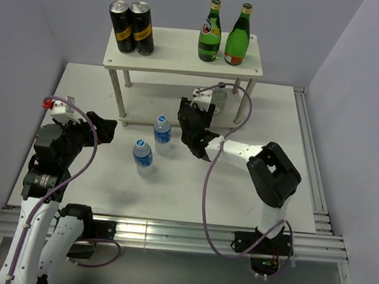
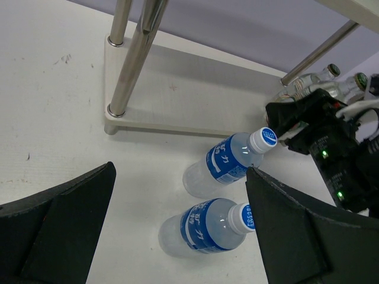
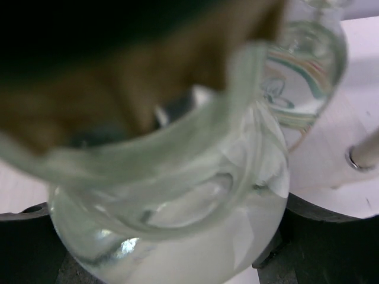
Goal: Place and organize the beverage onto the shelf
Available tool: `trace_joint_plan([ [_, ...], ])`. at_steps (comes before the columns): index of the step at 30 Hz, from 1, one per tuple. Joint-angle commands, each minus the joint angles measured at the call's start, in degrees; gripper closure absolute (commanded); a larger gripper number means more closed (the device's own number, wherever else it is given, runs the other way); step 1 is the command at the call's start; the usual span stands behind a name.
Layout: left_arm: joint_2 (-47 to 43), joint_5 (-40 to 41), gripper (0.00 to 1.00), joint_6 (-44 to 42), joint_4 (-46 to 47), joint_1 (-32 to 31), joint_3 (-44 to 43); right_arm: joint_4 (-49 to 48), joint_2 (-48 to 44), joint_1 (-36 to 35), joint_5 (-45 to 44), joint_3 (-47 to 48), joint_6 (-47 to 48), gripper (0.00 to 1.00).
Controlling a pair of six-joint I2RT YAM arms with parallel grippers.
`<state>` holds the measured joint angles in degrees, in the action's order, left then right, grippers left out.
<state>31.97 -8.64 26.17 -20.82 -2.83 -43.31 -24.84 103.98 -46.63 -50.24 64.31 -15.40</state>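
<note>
The cream-white shelf (image 1: pixel 178 58) stands at the back of the table. On its top board are two black cans (image 1: pixel 132 28) on the left and two green bottles (image 1: pixel 223 36) on the right. My right gripper (image 1: pixel 199 116) is at the front of the lower tier, shut on a clear glass bottle (image 3: pixel 177 195) that fills its wrist view. A second clear bottle (image 3: pixel 305 65) stands just beyond it. Two blue-labelled water bottles (image 1: pixel 162 132) (image 1: pixel 143 156) stand upright on the table. My left gripper (image 2: pixel 180 168) is open, with both water bottles (image 2: pixel 228 163) (image 2: pixel 204 228) ahead of its fingers.
A shelf leg (image 3: pixel 362 155) rises close to the right of the held bottle. The front and back left legs (image 2: pixel 133 53) show in the left wrist view. Grey walls close in the table on three sides, and a metal rail (image 1: pixel 165 232) runs along the near edge.
</note>
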Motion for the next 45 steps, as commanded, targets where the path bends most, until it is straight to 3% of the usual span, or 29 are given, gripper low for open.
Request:
trace_joint_plan([
  [1,-0.41,0.56,0.01,-0.69,1.57,-0.07,-0.28,-3.02,2.18,2.59,1.81,7.39,1.25,1.00],
  [14,0.46,0.56,0.01,-0.77,1.57,-0.07,-0.28,2.69,12.38,8.05,7.35,18.65,-2.97,1.00],
  [38,0.73,1.00,0.01,-0.77,1.48,-0.07,-0.28,4.97,14.05,12.71,7.43,19.88,-2.62,1.00],
  [39,0.64,1.00,0.01,-0.77,1.48,0.02,-0.28,5.24,14.23,12.79,7.96,20.15,-2.36,0.82],
  [41,0.73,1.00,0.01,-0.77,1.39,-0.07,-0.28,5.07,14.32,12.79,8.84,20.41,-1.40,0.56],
  [42,0.73,1.08,0.01,-0.77,1.48,0.02,-0.28,5.07,14.32,12.79,9.54,20.33,-1.39,0.27],
  [43,0.73,1.09,0.01,-0.77,1.48,0.02,-0.28,4.89,14.14,12.79,9.89,20.15,-1.39,0.11],
  [44,0.64,1.09,0.01,-0.77,1.40,0.02,-0.28,4.80,14.14,12.79,10.24,20.15,-1.13,0.00],
  [45,0.73,1.09,0.01,-0.77,1.39,0.02,-0.28,4.98,14.05,12.79,10.60,20.06,-1.13,0.00],
])
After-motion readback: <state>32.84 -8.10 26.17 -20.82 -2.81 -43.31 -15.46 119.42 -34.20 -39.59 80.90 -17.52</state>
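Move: The right hand already holds a small clear bottle, bound for the lower shelf board about 9 cm ahead, 4 cm to its right and 12 cm below. The standing clear bottle is about 10 cm ahead, 7 cm right and 6 cm down. The nearer water bottle stands some 12 cm left, 1 cm back and 12 cm below. From the left hand, that shelf spot lies roughly 26 cm ahead, 33 cm right and 23 cm below. The right gripper, still holding its bottle, pushes the standing clear bottle along to the right on the lower shelf. It first carries its bottle forward and some 6 cm down under the upper board, tipping slightly down, then creeps on to about 9 cm forward and slides nearly 4 cm right. Only at the very end do the fingers open around the held bottle. ##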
